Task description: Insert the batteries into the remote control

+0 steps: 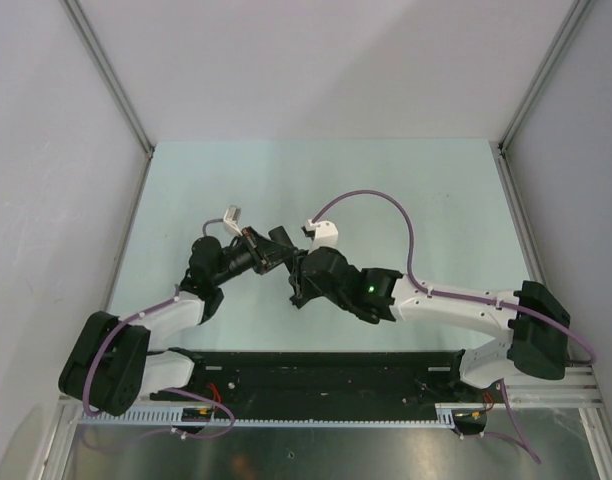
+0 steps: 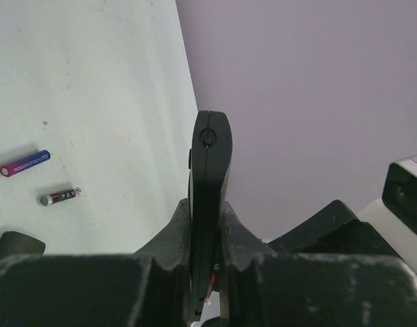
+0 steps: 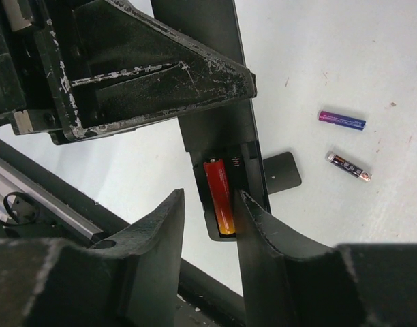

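Note:
My left gripper is shut on the remote control, holding it edge-on above the table; from above they meet at the table's middle. In the right wrist view the remote control shows its open compartment, with the red battery lying in one slot. My right gripper stands open around that end, its right finger close beside the battery. On the table lie the blue-purple battery, the dark battery and the black cover piece. The left wrist view also shows the blue-purple battery and the dark battery.
The pale green table is walled on three sides by grey panels. A black rail runs along the near edge, under both arm bases. The right arm's white wrist camera sits close to the left gripper.

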Motion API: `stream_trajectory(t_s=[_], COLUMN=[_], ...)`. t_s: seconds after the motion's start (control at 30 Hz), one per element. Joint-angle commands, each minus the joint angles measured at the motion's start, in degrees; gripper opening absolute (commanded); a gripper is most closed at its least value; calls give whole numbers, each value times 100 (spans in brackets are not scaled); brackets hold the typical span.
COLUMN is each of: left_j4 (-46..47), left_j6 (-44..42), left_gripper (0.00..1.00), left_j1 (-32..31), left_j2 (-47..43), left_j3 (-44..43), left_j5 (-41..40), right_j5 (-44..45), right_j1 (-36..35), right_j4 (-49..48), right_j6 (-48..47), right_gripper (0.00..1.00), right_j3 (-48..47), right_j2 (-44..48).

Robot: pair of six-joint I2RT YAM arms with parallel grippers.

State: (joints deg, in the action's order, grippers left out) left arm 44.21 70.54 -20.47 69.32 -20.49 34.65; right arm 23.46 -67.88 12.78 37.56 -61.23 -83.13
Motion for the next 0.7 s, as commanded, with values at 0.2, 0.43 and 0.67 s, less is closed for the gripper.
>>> stream_trajectory(t_s=[0.2, 0.43, 0.67], left_j4=[1371, 1363, 1363], left_j6=[662, 662, 654], left_gripper=[0, 0, 0], left_j1=[-62, -80, -98], left_j2=[-76, -15, -24], left_j3=[-175, -183, -148], left_j5=[50, 59, 68], right_j5=[-70, 114, 290], right_j1=[117, 187, 301], right_j4=[1104, 1280, 1342], right_j6=[67, 32, -12], right_gripper=[48, 57, 61], right_j3=[-64, -266, -345], right_j2=[34, 244, 490])
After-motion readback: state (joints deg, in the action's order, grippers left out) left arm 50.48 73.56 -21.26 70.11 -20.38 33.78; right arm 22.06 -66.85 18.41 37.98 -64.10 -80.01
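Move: The red battery, already lying in the remote's open bay, is about 1 cm ahead, 1 cm left and 3 cm below the right hand. The purple battery lies on the table some 8 cm ahead and 5 cm right, the black battery 4 cm ahead and 7 cm right, the battery cover 1 cm ahead and 1 cm right, all about 14 cm below. From the left hand the red battery is some 5 cm back, 4 cm right and 3 cm down. Upward, by about 2.5 cm and drifting some 1 cm to its right, the right hand rises above the bay while its already parted fingers spread much wider on either side of the red battery, gripping nothing. The left hand keeps its pinch on the remote and lifts too, roughly 2 cm, tilting slightly. ##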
